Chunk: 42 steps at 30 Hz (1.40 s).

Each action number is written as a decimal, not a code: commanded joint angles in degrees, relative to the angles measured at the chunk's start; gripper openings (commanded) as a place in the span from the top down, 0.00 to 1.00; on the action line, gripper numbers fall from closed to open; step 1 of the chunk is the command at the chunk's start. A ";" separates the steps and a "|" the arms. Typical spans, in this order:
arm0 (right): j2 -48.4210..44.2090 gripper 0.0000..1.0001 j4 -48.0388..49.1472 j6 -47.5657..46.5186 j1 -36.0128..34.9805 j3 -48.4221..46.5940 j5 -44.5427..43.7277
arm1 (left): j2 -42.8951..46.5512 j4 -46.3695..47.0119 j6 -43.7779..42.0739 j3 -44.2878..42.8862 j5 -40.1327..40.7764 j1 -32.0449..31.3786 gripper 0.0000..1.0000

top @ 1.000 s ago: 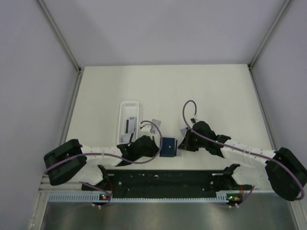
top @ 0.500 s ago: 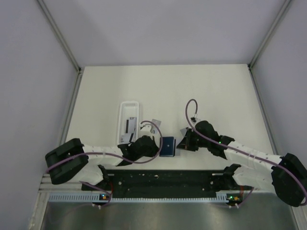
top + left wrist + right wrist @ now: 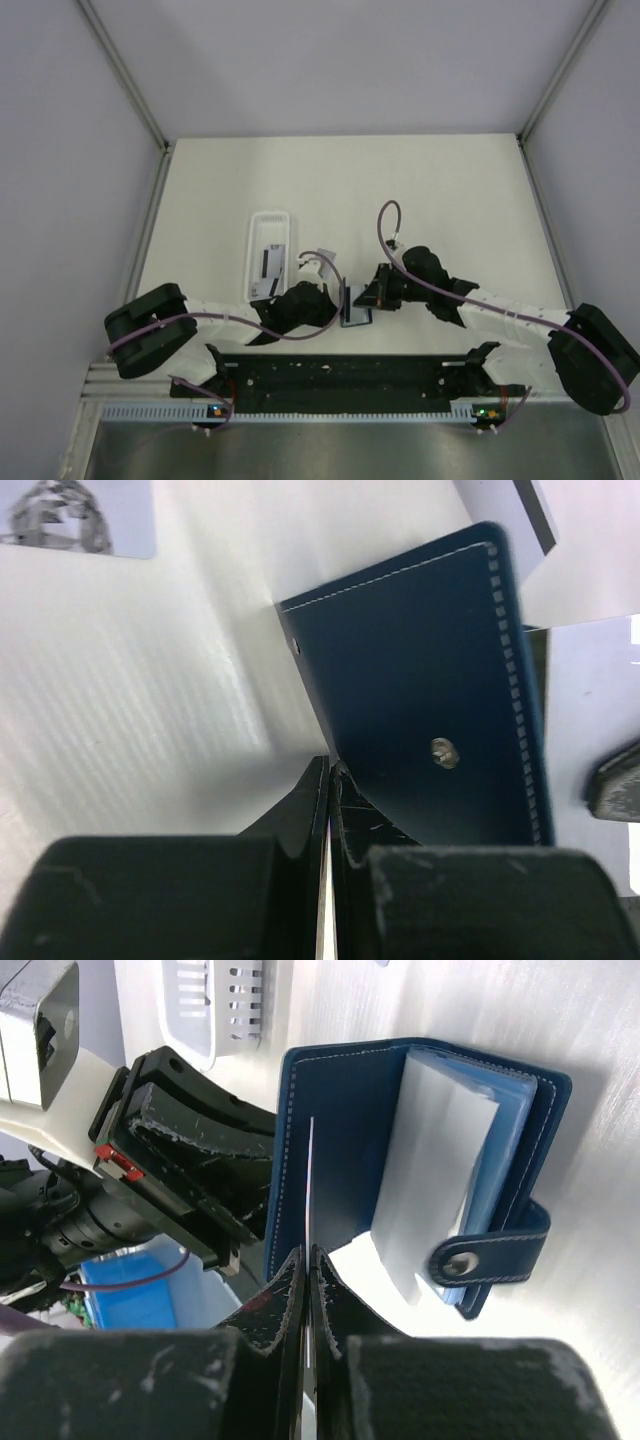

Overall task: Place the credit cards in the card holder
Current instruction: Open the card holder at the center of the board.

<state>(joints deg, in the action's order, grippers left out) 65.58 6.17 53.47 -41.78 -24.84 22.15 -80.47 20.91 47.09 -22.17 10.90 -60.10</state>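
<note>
The navy card holder point(image 3: 356, 306) lies between my two grippers, open. Its cover point(image 3: 420, 680) stands up on edge, its snap stud point(image 3: 445, 751) facing the left wrist camera. My left gripper point(image 3: 333, 767) is shut, pinching that cover's lower corner. Seen from the right wrist, the light blue inner sleeves point(image 3: 440, 1170) lie exposed with the snap strap point(image 3: 492, 1254) beside them. My right gripper point(image 3: 308, 1250) is shut on a thin credit card point(image 3: 310, 1175), seen edge-on just in front of the cover's inner face point(image 3: 340, 1140). Other credit cards point(image 3: 80, 515) lie on the table beyond.
A long white tray point(image 3: 270, 225) stands left of the holder, two cards point(image 3: 270, 262) inside it. Another card with a black stripe point(image 3: 532, 515) lies past the holder. The left arm's fingers point(image 3: 190, 1160) press close behind the cover. The black base rail point(image 3: 340, 375) runs along the near edge.
The holder went from lying flat and closed to open, its cover raised by the left gripper. My right gripper moved left with the card, close to the holder.
</note>
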 commanded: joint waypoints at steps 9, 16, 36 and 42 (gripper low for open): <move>6.22 1.00 8.41 -0.21 -0.23 -2.14 2.63 | -8.03 12.83 -3.23 -1.03 -14.13 0.07 1.00; 11.76 1.00 10.35 -0.74 -0.41 -1.44 0.97 | -6.82 9.70 0.89 2.30 -11.44 -0.02 1.00; 18.00 1.00 10.00 -1.62 -1.29 -2.14 -4.49 | 31.40 -25.83 -0.68 2.05 2.91 -0.20 1.00; 17.30 1.00 10.09 -1.35 -1.37 -2.67 -4.66 | 33.98 -16.87 -8.06 -1.11 -5.78 -0.20 1.00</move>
<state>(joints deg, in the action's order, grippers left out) 82.67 16.40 53.58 -42.46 -25.65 20.27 -46.33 -1.26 44.62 -18.65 10.13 -60.05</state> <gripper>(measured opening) 0.007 0.030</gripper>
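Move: The card holder stands open with its cover raised. Its middle is about 8 cm below the right hand, 1 cm left and 1 cm back, and roughly 4 cm to the right of the left hand's shut fingertips, level with them. A loose card lies some 8 cm ahead and 3 cm left of the left hand. A striped card lies about 3 cm ahead and 6 cm right of the right hand and 9 cm below it. Into the holder's fold, between raised cover and clear sleeves, the right hand lowers the card it still pinches, sinking about 5.5 cm and easing slightly forward and left. The shut left fingers, low beside the cover's outer face, first push some 3 cm right against it, then back off about 8 cm left, drawing a little back towards the base and finally rising 7 cm clear. ##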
